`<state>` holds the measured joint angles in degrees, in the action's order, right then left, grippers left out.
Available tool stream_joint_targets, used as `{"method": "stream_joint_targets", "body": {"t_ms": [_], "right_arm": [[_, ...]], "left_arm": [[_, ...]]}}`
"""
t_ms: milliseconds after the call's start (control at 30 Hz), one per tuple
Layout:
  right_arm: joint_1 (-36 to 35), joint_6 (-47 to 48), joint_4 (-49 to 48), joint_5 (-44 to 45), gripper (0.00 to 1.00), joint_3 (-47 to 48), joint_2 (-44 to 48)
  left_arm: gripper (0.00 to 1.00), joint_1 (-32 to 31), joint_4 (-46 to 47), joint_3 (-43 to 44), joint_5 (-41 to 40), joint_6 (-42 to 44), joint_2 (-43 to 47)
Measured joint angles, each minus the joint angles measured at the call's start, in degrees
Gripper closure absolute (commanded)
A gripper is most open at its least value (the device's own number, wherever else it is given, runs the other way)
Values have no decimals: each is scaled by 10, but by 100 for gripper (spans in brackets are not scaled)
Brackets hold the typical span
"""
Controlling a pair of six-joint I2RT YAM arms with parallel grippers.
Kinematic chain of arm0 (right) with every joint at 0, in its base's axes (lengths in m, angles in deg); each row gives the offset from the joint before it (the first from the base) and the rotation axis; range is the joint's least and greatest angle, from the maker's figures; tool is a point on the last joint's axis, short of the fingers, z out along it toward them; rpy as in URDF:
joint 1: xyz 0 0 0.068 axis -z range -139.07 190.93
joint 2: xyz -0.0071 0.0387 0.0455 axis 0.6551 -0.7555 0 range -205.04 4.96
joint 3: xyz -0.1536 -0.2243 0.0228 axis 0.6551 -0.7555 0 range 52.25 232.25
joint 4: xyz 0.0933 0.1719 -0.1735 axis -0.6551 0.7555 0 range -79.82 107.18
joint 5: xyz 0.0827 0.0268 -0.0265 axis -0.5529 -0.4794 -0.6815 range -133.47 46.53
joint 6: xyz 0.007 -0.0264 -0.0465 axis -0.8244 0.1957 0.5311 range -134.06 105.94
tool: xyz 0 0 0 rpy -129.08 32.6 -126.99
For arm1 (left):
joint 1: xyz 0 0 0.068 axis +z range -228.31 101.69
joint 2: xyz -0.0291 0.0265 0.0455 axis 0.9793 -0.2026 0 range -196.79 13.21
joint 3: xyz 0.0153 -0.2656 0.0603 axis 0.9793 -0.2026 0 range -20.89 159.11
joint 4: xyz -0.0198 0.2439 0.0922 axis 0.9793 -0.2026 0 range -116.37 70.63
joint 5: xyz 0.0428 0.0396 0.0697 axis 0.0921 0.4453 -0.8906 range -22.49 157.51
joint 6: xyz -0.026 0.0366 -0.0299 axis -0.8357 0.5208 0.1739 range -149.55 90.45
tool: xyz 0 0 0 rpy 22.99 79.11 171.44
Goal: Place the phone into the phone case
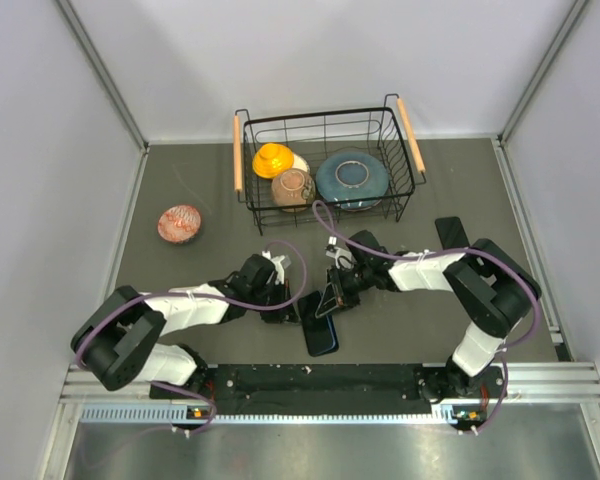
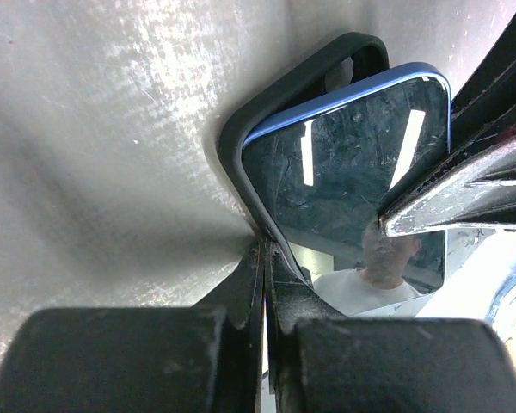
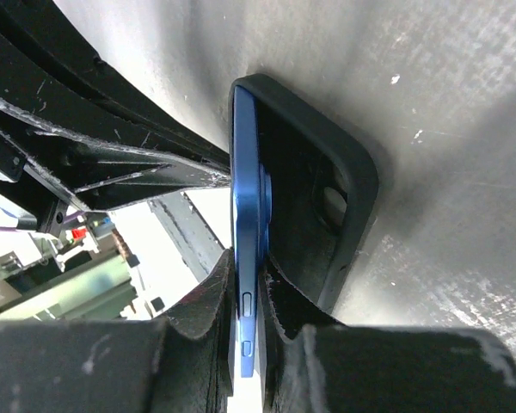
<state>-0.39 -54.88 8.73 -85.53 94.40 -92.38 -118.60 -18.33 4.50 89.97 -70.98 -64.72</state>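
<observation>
The blue phone (image 2: 344, 172) with a dark glass screen rests tilted in the black phone case (image 2: 275, 95), one long edge down in it and the other raised. In the right wrist view the phone (image 3: 245, 198) stands on edge against the open case (image 3: 348, 172). My left gripper (image 2: 265, 258) is shut on the case's rim. My right gripper (image 3: 256, 292) is shut on the phone's side edge by its buttons. From above, both grippers, left (image 1: 288, 305) and right (image 1: 332, 295), meet over the phone (image 1: 321, 338) at the table's near middle.
A black wire basket (image 1: 245, 150) at the back holds a yellow bowl (image 1: 274, 158), a brown bowl (image 1: 293, 186) and a blue plate (image 1: 352, 177). A red patterned bowl (image 1: 180, 223) sits at the left. A flat black object (image 1: 451, 232) lies at the right.
</observation>
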Motion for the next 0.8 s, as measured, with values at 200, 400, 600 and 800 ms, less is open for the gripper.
{"method": "stream_joint_targets", "body": {"t_ms": [200, 400, 600, 800], "right_arm": [[-1, 1, 14, 12, 77, 3, -1], [-11, 1, 51, 61, 58, 7, 9], [-14, 2, 95, 102, 25, 20, 63], [-14, 5, 117, 135, 16, 22, 97]], "left_arm": [[100, -1, -5, 1, -3, 0, 3], [93, -10, -25, 1, -28, -1, 22], [63, -11, -68, 1, -60, -12, 85], [47, -11, -84, 2, -86, -28, 128]]}}
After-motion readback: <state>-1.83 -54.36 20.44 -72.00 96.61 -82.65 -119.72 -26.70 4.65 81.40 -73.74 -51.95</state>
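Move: The right gripper still grips the phone by its raised right edge. The phone case's middle is about 2 cm to that hand's left, 2 cm back and 3 cm below; the tilted phone's middle is roughly 2 cm left, 2 cm back and 2 cm lower. From the shut left fingers at the case's left edge, the case's middle is some 4 cm right, 1 cm back and just below; the phone's middle is equally far right and back, about level. Open the right fingers to let the phone's raised edge go, dipping about 1 cm while easing right, then lift away some 3 cm, drifting forward and right as they spread wide. Keep the shut left fingers at the case's left edge at first, then draw them up about 3 cm and slightly left, clear of the case, opening to about half. ##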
